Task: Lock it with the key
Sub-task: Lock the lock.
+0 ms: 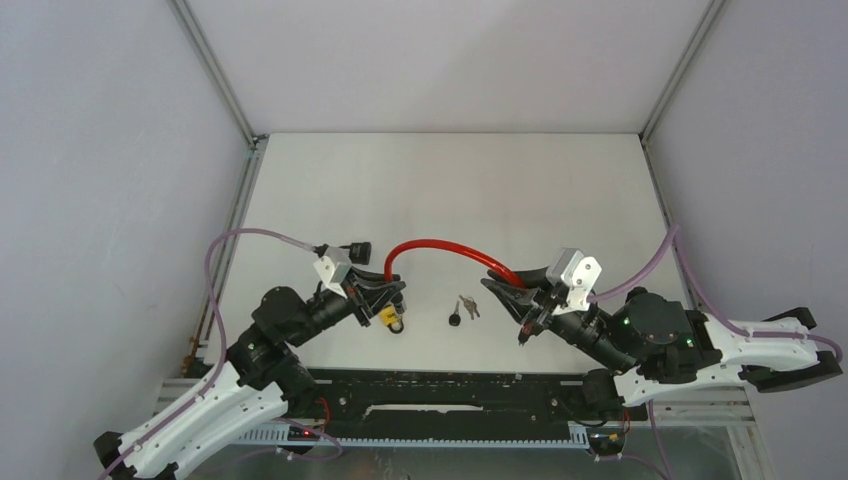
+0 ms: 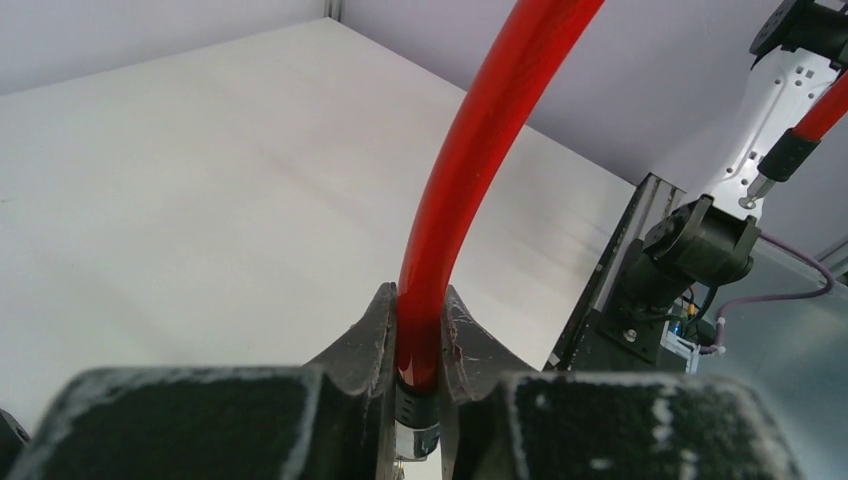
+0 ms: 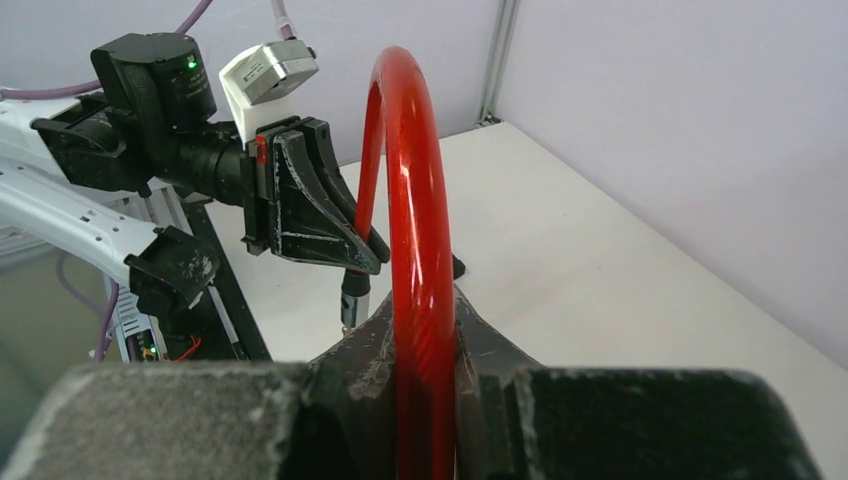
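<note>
A red cable (image 1: 440, 246) arches above the table between my two grippers. My left gripper (image 1: 385, 293) is shut on one end of it; in the left wrist view the fingertips (image 2: 378, 312) pinch the cable (image 2: 470, 150) just above its black collar and metal tip (image 2: 420, 405). My right gripper (image 1: 507, 292) is shut on the cable (image 3: 415, 220) near the other end, whose collar and metal tip (image 2: 775, 170) show in the left wrist view. A small yellow padlock (image 1: 388, 317) lies just below the left gripper. A bunch of keys (image 1: 463, 309), one black-headed, lies on the table between the grippers.
The white tabletop (image 1: 450, 190) is boxed in by grey walls and metal frame posts (image 1: 215, 65). A black rail (image 1: 450, 390) runs along the near edge between the arm bases. Purple cables (image 1: 215, 270) loop beside each arm.
</note>
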Tool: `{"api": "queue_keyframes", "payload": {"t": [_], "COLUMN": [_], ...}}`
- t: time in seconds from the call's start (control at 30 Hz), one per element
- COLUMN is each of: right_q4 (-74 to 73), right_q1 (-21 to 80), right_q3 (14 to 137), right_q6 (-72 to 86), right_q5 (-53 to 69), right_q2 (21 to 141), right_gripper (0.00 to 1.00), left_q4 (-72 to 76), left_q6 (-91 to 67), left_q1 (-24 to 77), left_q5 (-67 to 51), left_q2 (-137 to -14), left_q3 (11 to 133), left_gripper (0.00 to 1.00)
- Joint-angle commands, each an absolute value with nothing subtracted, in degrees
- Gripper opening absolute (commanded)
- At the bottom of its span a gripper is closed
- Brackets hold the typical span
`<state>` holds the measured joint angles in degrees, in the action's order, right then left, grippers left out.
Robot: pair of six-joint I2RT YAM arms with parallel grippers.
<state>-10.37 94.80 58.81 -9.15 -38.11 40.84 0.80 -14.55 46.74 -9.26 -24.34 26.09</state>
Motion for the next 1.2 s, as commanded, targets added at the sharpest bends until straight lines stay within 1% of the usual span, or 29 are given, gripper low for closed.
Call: {"api": "queue_keyframes", "payload": {"t": [0.0,0.13,0.27,0.33,0.4,0.57,0.7,0.77,0.87,1.03,1.17], "right_q4": [-6.7,-6.7,-7.4,-7.4,-6.2,-5.4,-9.6,-12.5,-17.4,-22.0,-18.9], "right_q1": [93.8,92.6,91.6,90.8,90.0,86.6,83.9,82.5,79.4,72.1,63.3], "right_q3": [59.8,59.7,59.7,58.9,56.9,52.7,52.2,52.2,52.1,49.5,44.7], "right_q6": [-7.1,-6.4,-5.1,-4.6,-4.0,-0.8,1.9,3.2,6.5,14.3,18.9], "right_q5": [-37.2,-36.4,-36.3,-36.9,-37.8,-36.6,-32.6,-30.2,-27.2,-25.9,-19.8], "right_q2": [40.1,40.5,40.5,40.2,39.4,36.5,34.9,34.4,34.5,36.3,37.0], "right_gripper": [0.08,0.12,0.26,0.32,0.34,0.37,0.38,0.41,0.49,0.52,0.55], "left_q4": [2.9,0.7,-2.7,-3.5,-4.0,-4.0,-4.5,-4.7,-4.9,-4.9,-4.8], "left_q6": [-16.0,-15.9,-16.3,-15.9,-15.3,-13.6,-13.0,-12.7,-12.3,-10.9,-9.4], "left_q1": [46.5,46.6,46.6,46.6,46.5,46.5,46.6,46.5,46.5,46.6,46.6], "left_q5": [-8.1,-6.4,0.7,4.6,7.9,9.3,10.7,10.8,11.1,10.7,9.2], "left_q2": [-24.2,-25.7,-24.7,-23.7,-22.6,-21.6,-21.2,-21.1,-20.9,-20.4,-19.9], "left_q3": [27.8,29.5,30.7,31.1,31.4,31.8,32.1,32.5,33.1,34.0,34.2], "left_gripper": [0.00,0.00,0.00,0.00,0.00,0.00,0.00,0.00,0.00,0.00,0.00]}}
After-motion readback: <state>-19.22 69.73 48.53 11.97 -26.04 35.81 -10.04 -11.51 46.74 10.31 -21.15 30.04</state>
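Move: The cable's free end, which the right hand is to take up anew, hangs about 5 cm back, 4 cm right and 6 cm below that hand, whose fingers still grip the red cable. The key pair lies some 19 cm ahead, 3 cm left and 39 cm below. From the left hand, holding the keyed lock end, the free end is roughly 11 cm back, 24 cm right, 8 cm higher; the yellow padlock is 11 cm ahead, straight in line, 25 cm below. The right fingers open and let go of the red cable as that hand eases forward, then sinks ever faster, about 9 cm down and 6 cm forward with a little drift right, tipping its fingers down. The left hand keeps its grip beside the keyed lock end and carries it some 6 cm left and forward, away from the right hand, swinging about 20 degrees counter-clockwise. ##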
